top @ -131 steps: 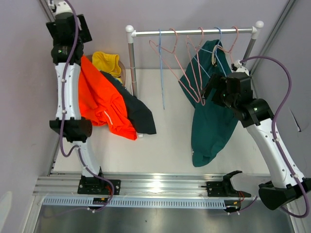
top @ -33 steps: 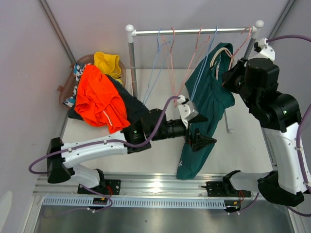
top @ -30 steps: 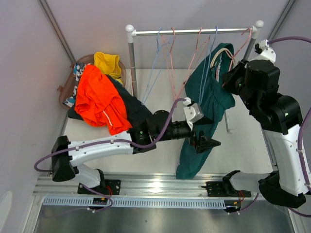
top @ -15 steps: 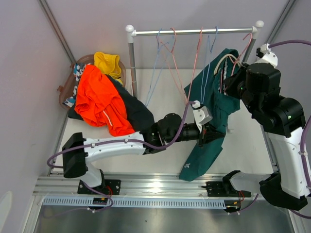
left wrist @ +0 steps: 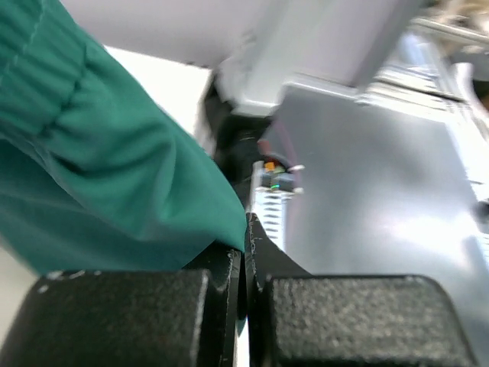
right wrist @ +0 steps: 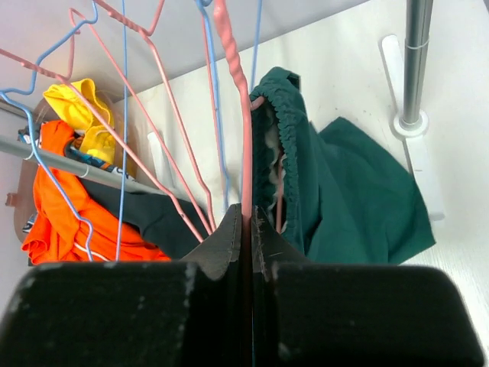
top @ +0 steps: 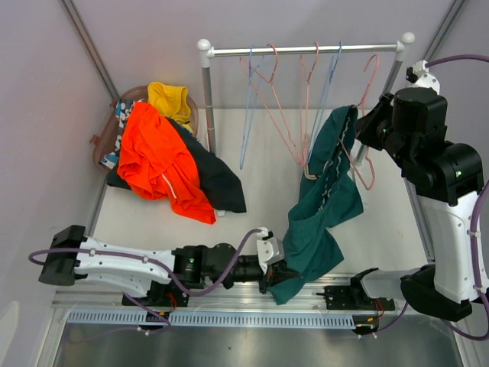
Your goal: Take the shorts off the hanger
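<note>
The teal shorts (top: pixel 325 200) hang by their waistband from a pink hanger (top: pixel 362 164) below the rail and trail down to the near edge. My left gripper (top: pixel 280 275) is low by the front rail, shut on the hem of the teal shorts (left wrist: pixel 114 176), with fabric pinched at the fingertips (left wrist: pixel 229 264). My right gripper (top: pixel 366 128) is up at the right post, shut on the pink hanger (right wrist: pixel 244 153) beside the gathered waistband (right wrist: pixel 286 145). Orange-red shorts (top: pixel 159 164), yellow shorts (top: pixel 170 99), dark shorts (top: pixel 218 180) and patterned shorts (top: pixel 122 115) lie piled at the left.
The rack's rail (top: pixel 306 50) carries several bare pink and blue hangers (top: pixel 267 99) between its left post (top: pixel 207 99) and right post (top: pixel 391 76). A basket (top: pixel 102 145) sits under the pile. The metal front rail (top: pixel 229 294) runs just under my left gripper.
My left gripper shut on the teal shorts and pulled back and down to the near edge, stretching them down from the hanger. The right gripper kept hold of the pink hanger.
</note>
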Motion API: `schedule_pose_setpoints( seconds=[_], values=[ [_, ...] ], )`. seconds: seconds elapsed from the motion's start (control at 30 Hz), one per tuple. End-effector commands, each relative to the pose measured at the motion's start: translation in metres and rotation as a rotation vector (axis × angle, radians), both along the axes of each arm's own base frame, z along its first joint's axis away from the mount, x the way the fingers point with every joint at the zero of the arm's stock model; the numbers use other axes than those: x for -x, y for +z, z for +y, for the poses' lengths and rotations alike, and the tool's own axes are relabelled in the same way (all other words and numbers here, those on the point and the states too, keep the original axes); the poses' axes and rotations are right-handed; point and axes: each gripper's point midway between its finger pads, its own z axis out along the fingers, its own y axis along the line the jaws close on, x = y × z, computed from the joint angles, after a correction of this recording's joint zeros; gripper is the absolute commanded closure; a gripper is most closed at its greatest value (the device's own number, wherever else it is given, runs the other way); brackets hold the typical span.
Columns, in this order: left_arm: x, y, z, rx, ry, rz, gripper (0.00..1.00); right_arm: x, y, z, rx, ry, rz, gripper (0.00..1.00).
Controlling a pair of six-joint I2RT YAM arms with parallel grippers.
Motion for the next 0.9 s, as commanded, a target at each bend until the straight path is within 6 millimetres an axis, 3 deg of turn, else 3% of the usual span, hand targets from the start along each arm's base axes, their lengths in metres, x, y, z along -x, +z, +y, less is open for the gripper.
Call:
schedule_pose_setpoints(
  seconds=[0.0, 0.03, 0.07, 0.1, 0.13, 0.17, 0.2, 0.23, 0.27, 0.33, 0.37, 0.4, 0.5, 0.53, 0.6, 0.63, 0.67, 0.7, 0.73, 0.77, 0.83, 0.87],
  values=[
    [-0.025, 0.019, -0.014, 0.016, 0.127, -0.013, 1.0, 0.002, 0.05, -0.004, -0.101, -0.022, -0.178, 1.0],
    [-0.037, 0.033, -0.024, 0.021, 0.165, -0.023, 1.0, 0.01, 0.049, -0.004, -0.115, -0.011, -0.171, 1.0],
    [-0.059, 0.013, -0.038, -0.045, 0.22, -0.034, 1.0, 0.015, 0.047, 0.002, -0.132, 0.021, -0.158, 1.0],
    [-0.073, 0.009, -0.045, -0.067, 0.256, -0.04, 1.0, 0.021, 0.042, 0.005, -0.156, 0.03, -0.136, 1.0],
    [-0.088, 0.043, -0.059, -0.02, 0.295, -0.038, 1.0, 0.03, 0.044, 0.006, -0.175, 0.05, -0.138, 1.0],
    [-0.113, 0.025, -0.072, -0.076, 0.341, -0.045, 1.0, 0.036, 0.039, 0.012, -0.19, 0.084, -0.117, 1.0],
    [-0.127, 0.023, -0.079, -0.09, 0.37, -0.053, 1.0, 0.043, 0.035, 0.015, -0.211, 0.102, -0.097, 1.0],
    [-0.144, 0.065, -0.092, -0.033, 0.409, -0.07, 1.0, 0.051, 0.035, 0.016, -0.226, 0.115, -0.09, 1.0],
    [-0.173, 0.04, -0.102, -0.101, 0.466, -0.073, 1.0, 0.058, 0.033, 0.018, -0.24, 0.137, -0.08, 1.0],
    [-0.203, 0.081, -0.117, -0.07, 0.522, -0.064, 1.0, 0.07, 0.029, 0.017, -0.258, 0.155, -0.066, 1.0],
    [-0.222, 0.07, -0.118, -0.113, 0.541, -0.051, 1.0, 0.071, 0.027, 0.016, -0.256, 0.152, -0.066, 1.0],
    [-0.231, 0.074, -0.13, -0.113, 0.544, -0.048, 1.0, 0.071, 0.023, 0.014, -0.245, 0.145, -0.057, 1.0],
    [-0.226, 0.087, -0.131, -0.108, 0.523, -0.05, 1.0, 0.068, 0.023, 0.009, -0.214, 0.121, -0.063, 1.0],
    [-0.213, 0.055, -0.126, -0.169, 0.502, -0.037, 1.0, 0.061, 0.021, 0.01, -0.19, 0.116, -0.058, 1.0],
    [-0.195, 0.064, -0.114, -0.134, 0.507, -0.038, 1.0, 0.051, 0.024, 0.011, -0.167, 0.112, -0.067, 1.0],
    [-0.183, 0.095, -0.095, -0.066, 0.514, -0.039, 1.0, 0.046, 0.029, 0.009, -0.145, 0.106, -0.085, 1.0],
    [-0.16, 0.054, -0.083, -0.145, 0.491, -0.041, 1.0, 0.039, 0.031, 0.01, -0.133, 0.105, -0.09, 1.0],
    [-0.153, 0.059, -0.07, -0.135, 0.517, -0.046, 1.0, 0.024, 0.027, 0.014, -0.109, 0.1, -0.073, 1.0],
    [-0.136, 0.071, -0.046, -0.109, 0.515, -0.044, 1.0, 0.019, 0.038, 0.01, -0.107, 0.091, -0.101, 1.0],
    [-0.134, 0.072, -0.03, -0.112, 0.539, -0.036, 1.0, 0.012, 0.039, 0.008, -0.08, 0.084, -0.101, 1.0],
    [-0.136, 0.045, 0.01, -0.19, 0.606, -0.024, 1.0, -0.01, 0.038, 0.01, -0.055, 0.076, -0.09, 1.0],
    [-0.14, 0.067, 0.039, -0.142, 0.642, -0.021, 1.0, -0.015, 0.046, 0.003, -0.045, 0.058, -0.118, 1.0]
  ],
)
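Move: The left fingers already hold a leg of the green shorts; the waistband, still over the pink hanger, lies some 27 cm ahead, 9 cm to the right and 11 cm above them. The right hand already grips that hanger, with the waistband about 5 cm ahead, 3 cm left and 8 cm below. From the right hand, the nearest bare hangers hang roughly 10 cm left and 7 cm ahead, and the rack's right post stands some 7 cm right and 9 cm ahead. Keep both grips shut and throw the held leg of the green shorts forward and right with the left hand towards the waistband, about 24 cm out, swinging the fingers some 30 degrees counter-clockwise; then pull back about 13 cm and left, sinking slightly. Meanwhile draw the right hand with its hanger back about 7 cm, rolling its left side up, then send it forward again, ending slightly higher. ##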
